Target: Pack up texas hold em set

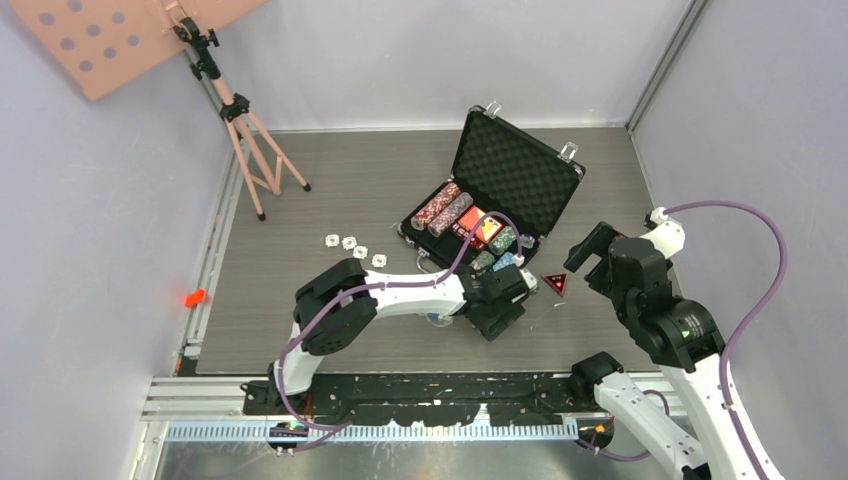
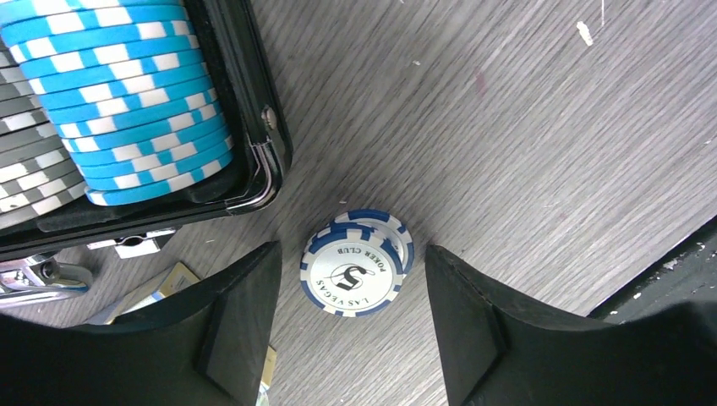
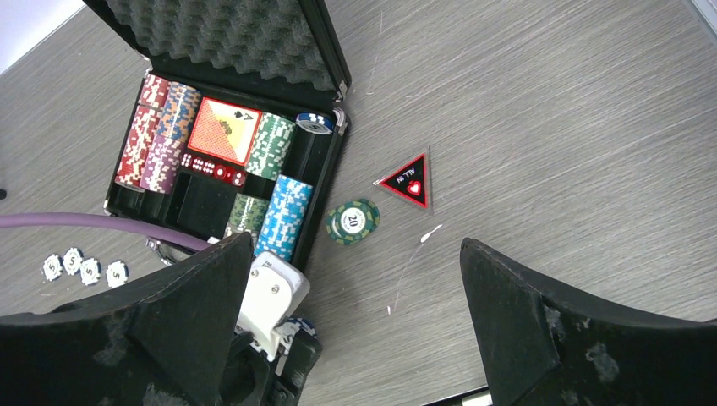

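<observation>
The black briefcase (image 1: 520, 170) lies open mid-table, its foam lid raised. Its tray (image 3: 334, 161) holds rows of chips, a red card deck (image 3: 222, 131) and red dice (image 3: 211, 167). My left gripper (image 1: 520, 288) is down at the case's near right corner. In the left wrist view a short stack of blue-and-white chips (image 2: 355, 269) lies on the table between the fingers of the open left gripper (image 2: 351, 249), with a gap on each side. Light-blue chips (image 2: 127, 93) fill the nearest slot. My right gripper (image 3: 355, 244) hangs open and empty above the table (image 3: 550, 127).
A green chip stack (image 3: 353, 220) and a triangular "ALL IN" marker (image 3: 408, 179) lie right of the case. Several white chips (image 1: 355, 245) sit in a row to its left. A pink tripod (image 1: 250, 140) stands at the back left. A small orange object (image 1: 194, 297) lies at the left edge.
</observation>
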`<state>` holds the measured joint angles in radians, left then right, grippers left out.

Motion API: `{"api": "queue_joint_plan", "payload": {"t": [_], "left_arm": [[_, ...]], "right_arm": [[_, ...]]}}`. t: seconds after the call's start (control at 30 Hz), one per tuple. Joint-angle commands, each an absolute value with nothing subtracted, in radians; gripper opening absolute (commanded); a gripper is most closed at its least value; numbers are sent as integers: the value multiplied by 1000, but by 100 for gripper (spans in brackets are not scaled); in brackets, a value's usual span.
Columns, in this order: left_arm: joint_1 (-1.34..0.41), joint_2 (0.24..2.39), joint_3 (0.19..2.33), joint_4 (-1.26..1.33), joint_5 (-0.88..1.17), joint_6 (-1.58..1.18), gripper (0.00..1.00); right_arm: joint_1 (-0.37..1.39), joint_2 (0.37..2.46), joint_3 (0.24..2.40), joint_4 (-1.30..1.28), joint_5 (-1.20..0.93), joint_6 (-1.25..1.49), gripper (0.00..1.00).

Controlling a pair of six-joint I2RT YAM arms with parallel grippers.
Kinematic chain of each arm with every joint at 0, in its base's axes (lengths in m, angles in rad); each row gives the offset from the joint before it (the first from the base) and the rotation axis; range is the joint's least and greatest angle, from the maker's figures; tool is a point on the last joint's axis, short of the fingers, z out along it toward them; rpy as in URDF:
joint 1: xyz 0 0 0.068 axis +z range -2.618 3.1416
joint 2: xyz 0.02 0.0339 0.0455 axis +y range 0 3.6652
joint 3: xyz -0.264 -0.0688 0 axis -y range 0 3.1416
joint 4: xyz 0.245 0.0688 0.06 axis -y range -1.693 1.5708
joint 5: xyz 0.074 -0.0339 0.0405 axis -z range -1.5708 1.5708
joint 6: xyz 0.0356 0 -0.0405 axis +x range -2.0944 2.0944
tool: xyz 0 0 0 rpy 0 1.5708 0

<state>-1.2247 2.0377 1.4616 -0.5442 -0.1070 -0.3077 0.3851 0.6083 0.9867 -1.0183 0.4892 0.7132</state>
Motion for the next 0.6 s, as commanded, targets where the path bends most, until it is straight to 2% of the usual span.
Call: {"api": "queue_joint_plan", "payload": {"t": [0.0,0.1,0.27,0.4,0.57], "left_arm": [[-1221,2072,1464,-599,-64,-334,62],[-1218,2079,1463,-606,-59,-337,57],[-1218,2090,1481,-628,-61,-322,39],[-1218,2056,1477,-623,-64,-307,28],[-1188,1993,1455,-620,9,-276,23]], "right_arm": [[390,596,995,-994,488,727,100],[389,595,996,-998,487,728,100],[390,603,996,-999,468,728,100],[390,618,994,-1021,449,742,100],[390,637,955,-1050,381,797,100]]}}
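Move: The short stack of blue-edged white chips stands right between my open left fingertips, its middle about 1 cm lower. From that hand, the yellow-blue packet lies some 9 cm left and 3 cm ahead, the case's blue chip row about 12 cm ahead and 4 cm right, and the green chips roughly 9 cm ahead and 10 cm right. From my right hand the white stack is about 20 cm left, 3 cm back and 23 cm down. I shut my left fingers from about two-thirds to under half open, until the pads pinch the white chip stack from both sides, and then I keep them there. The hand stays low at the table, easing only about half a centimetre forward and left, with no lift and hardly any turn. ##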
